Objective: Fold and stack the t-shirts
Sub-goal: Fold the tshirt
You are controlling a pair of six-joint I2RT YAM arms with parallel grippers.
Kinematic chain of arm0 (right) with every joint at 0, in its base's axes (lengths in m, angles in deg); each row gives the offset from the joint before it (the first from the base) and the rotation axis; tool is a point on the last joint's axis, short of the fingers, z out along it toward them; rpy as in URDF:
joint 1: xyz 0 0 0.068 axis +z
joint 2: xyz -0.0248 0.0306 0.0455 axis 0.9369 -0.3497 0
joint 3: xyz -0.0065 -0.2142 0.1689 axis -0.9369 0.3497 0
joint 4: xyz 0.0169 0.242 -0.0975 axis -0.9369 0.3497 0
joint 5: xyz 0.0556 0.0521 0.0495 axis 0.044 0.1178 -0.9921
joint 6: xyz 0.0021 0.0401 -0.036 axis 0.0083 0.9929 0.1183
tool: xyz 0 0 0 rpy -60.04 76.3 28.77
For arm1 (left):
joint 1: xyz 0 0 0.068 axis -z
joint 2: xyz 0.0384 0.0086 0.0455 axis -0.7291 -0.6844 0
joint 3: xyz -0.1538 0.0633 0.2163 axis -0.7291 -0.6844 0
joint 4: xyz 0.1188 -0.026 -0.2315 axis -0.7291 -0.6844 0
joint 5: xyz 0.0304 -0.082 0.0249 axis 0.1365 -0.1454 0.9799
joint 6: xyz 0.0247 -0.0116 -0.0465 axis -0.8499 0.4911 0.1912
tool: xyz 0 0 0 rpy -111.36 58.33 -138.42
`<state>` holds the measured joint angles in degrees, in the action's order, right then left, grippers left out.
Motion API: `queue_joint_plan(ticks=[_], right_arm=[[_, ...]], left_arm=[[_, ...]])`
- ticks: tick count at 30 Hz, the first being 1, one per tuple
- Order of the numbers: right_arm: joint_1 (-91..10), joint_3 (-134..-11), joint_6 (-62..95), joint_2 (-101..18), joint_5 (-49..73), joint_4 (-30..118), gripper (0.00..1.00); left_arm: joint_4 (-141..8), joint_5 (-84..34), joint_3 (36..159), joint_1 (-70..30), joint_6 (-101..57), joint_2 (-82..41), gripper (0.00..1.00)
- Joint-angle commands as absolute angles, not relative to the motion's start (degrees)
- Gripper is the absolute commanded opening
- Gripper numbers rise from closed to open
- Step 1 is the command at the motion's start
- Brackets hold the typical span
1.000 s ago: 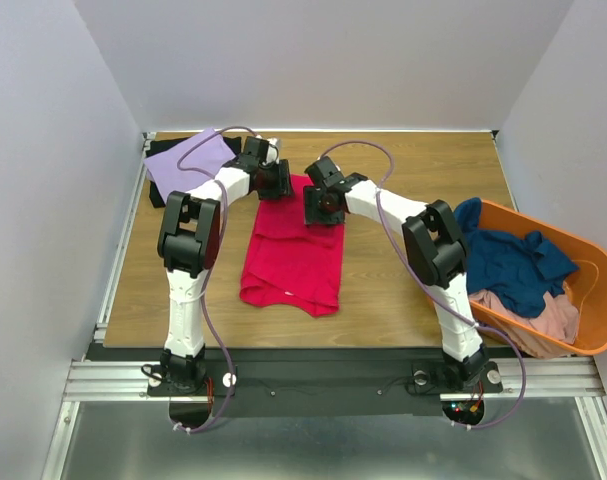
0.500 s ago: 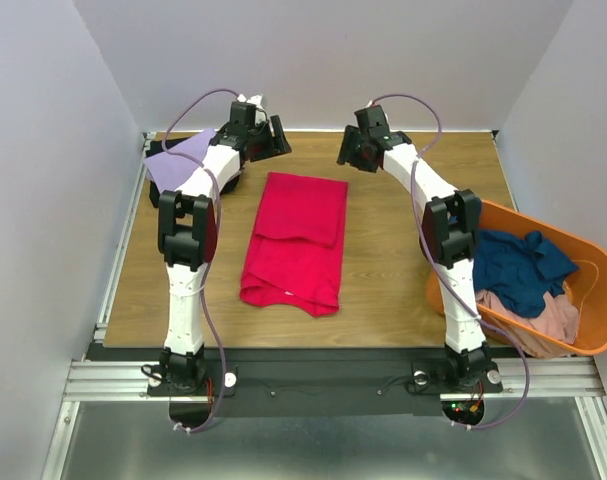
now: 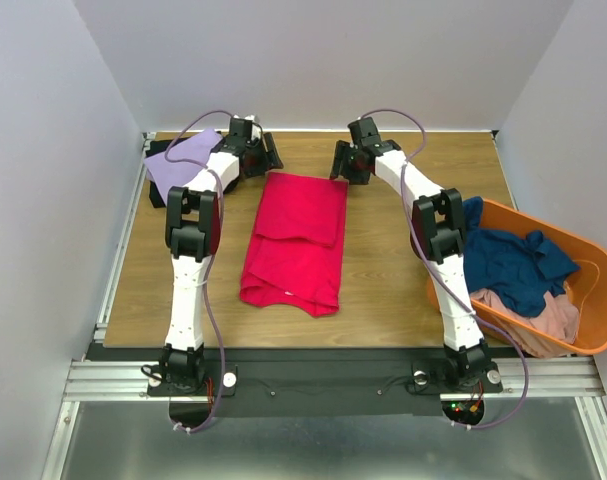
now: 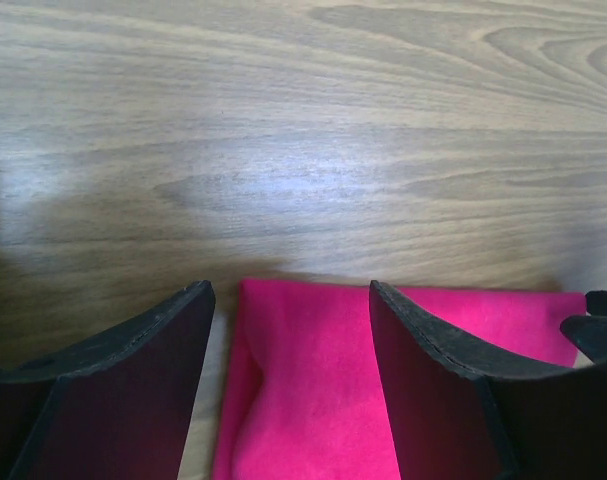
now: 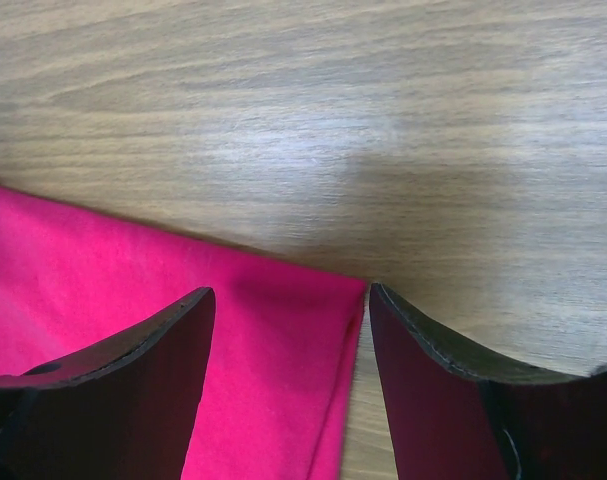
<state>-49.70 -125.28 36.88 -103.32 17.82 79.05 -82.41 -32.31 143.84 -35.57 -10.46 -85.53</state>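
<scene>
A crimson-pink t-shirt [image 3: 298, 240] lies lengthwise mid-table, its far end folded over. My left gripper [image 3: 267, 158] hovers open over the shirt's far left corner [image 4: 313, 390], which lies flat between the two dark fingers [image 4: 133, 380]. My right gripper [image 3: 341, 163] stands open over the far right corner [image 5: 273, 350], the cloth edge just inside its right finger [image 5: 453, 400]. Neither holds cloth. A lavender t-shirt [image 3: 183, 160] lies on a black one [image 3: 158, 196] at the far left. Navy [image 3: 518, 265] and dusty pink [image 3: 543, 320] t-shirts sit in the tub.
The orange tub [image 3: 595, 270] hangs over the table's right edge beside the right arm. White walls close in the wooden table [image 3: 393, 280] on three sides. A metal rail [image 3: 313, 375] runs along the near edge.
Both grippers opened a little wider, swung back and out from the crimson shirt's far end, then came to its far corners. The far end now lies flat.
</scene>
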Motion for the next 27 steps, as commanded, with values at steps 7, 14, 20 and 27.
queue_joint_plan(ticks=[7,14,20,27], right_arm=[[-50.5,-123.1,36.6,-102.2,16.9,77.8,0.69],[-50.5,-121.2,37.2,-101.2,16.6,78.0,0.69],[-50.4,-120.7,37.9,-101.8,14.5,78.1,0.51],[-50.4,-121.7,37.9,-102.3,12.6,78.0,0.25]], left_arm=[[-82.8,-31.7,142.5,-35.2,-10.4,-83.2,0.72],[-82.4,-31.6,138.5,-35.2,-10.9,-80.9,0.68],[-82.6,-31.4,137.7,-35.2,-11.2,-81.3,0.49],[-83.2,-31.3,140.9,-35.2,-11.3,-83.0,0.28]])
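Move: The far left corner of the red t-shirt lies almost at the open left fingers, about 1 cm back, 1 cm left and 1 cm below them. The purple t-shirt on its pile is some 21 cm left of that hand, 1 cm ahead. The red far right corner sits about 2 cm right of the right fingers, 1 cm back and 1 cm lower. The red shirt's middle is roughly 18 cm back and 12 cm left of the right hand. Ease both open grippers down and slightly back, only 1 to 2 cm in all, so the fingertips straddle the two far corners of the red t-shirt. Then close both, the left a little ahead of the right, from about three-quarters open to a third, gathering each corner's cloth between the fingertips and keeping the wrists nearly still. ##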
